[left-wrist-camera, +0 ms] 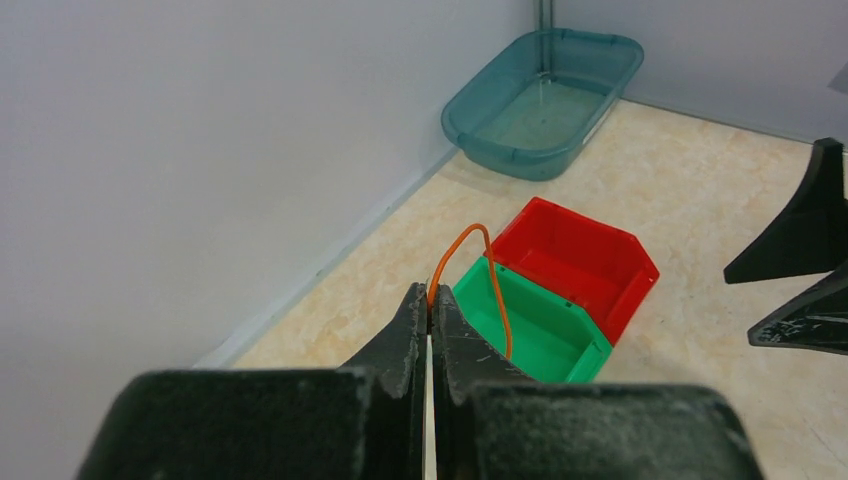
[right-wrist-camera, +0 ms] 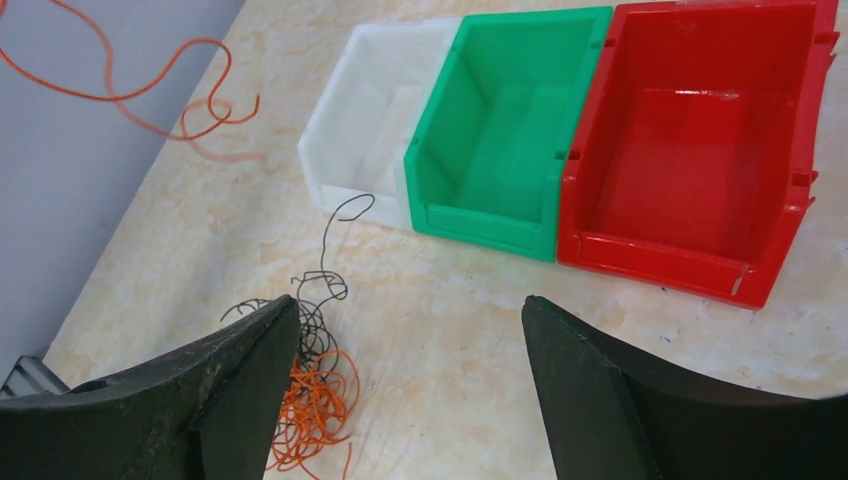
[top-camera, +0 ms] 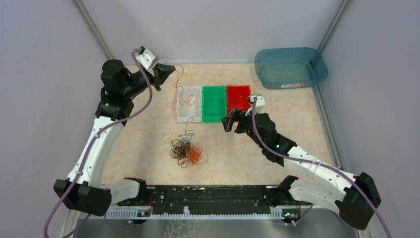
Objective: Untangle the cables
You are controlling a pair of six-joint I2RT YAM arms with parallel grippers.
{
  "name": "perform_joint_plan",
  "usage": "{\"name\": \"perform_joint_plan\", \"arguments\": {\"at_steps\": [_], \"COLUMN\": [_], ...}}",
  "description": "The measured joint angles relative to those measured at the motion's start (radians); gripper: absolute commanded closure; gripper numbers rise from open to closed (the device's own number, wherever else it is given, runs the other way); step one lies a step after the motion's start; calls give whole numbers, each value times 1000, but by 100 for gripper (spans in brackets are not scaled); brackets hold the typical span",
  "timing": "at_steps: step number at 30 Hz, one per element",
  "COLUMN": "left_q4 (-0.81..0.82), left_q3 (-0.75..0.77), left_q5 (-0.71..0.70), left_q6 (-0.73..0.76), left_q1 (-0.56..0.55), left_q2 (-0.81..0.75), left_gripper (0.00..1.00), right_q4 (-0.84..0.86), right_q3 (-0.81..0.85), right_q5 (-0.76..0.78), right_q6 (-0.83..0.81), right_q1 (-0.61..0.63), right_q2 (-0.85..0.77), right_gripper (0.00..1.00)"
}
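Observation:
My left gripper is raised at the far left and shut on one orange-red cable, which hangs down in curls over the white bin. In the left wrist view the fingertips pinch that cable as it arcs up and drops away. The other cables lie in a tangle of dark and orange wire on the table, also seen in the right wrist view. My right gripper is open and empty, to the right of the tangle. The hanging cable also shows there.
White, green and red bins stand in a row at the table's middle back. A teal tub sits in the far right corner. Grey walls close in the table on three sides.

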Motion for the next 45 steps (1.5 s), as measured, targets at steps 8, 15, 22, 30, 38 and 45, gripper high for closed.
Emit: {"name": "perform_joint_plan", "arguments": {"at_steps": [8,15,22,30,38,45], "left_q4": [44,60,67,73,96,-35], "left_q3": [0,7,14,19,24,49], "left_q5": [4,5,-23,-65,-83,-180], "left_q6": [-16,-16,44,79,97,149], "left_q1": [0,-1,-1,-1,-1,-22], "left_q2": [146,229,299,340,349,394], "left_gripper": [100,100,100,100,100,100], "right_q4": [-20,-32,-39,-40,-39,-58], "right_q3": [16,27,27,27,27,51], "right_q5": [40,71,86,85,84,66], "right_q6": [16,22,21,19,21,21], "right_q1": [-7,-7,-7,-9,-13,-26], "right_q2": [5,8,7,5,8,23], "right_gripper": [18,18,18,18,19,19]}}
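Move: The white box, where the held orange cable is going, lies about 14 cm ahead of the left hand, 3 cm to its right and some 39 cm below. The green box adjoins it, about 15 cm to the left hand's right and equally far ahead. The remaining tangle lies roughly 10 cm back, 3 cm right and 41 cm down. From the right hand the white box is about 21 cm ahead, 17 cm left and 18 cm below. The orange cable, still pinched in the left hand's shut fingers with its loose end dangling, is lowered towards the white box: the left hand sinks about 15 cm while reaching some 11 cm forward. The descent nearly pauses late on, then resumes as the wrist tips the fingers farther down, about 15 degrees. ##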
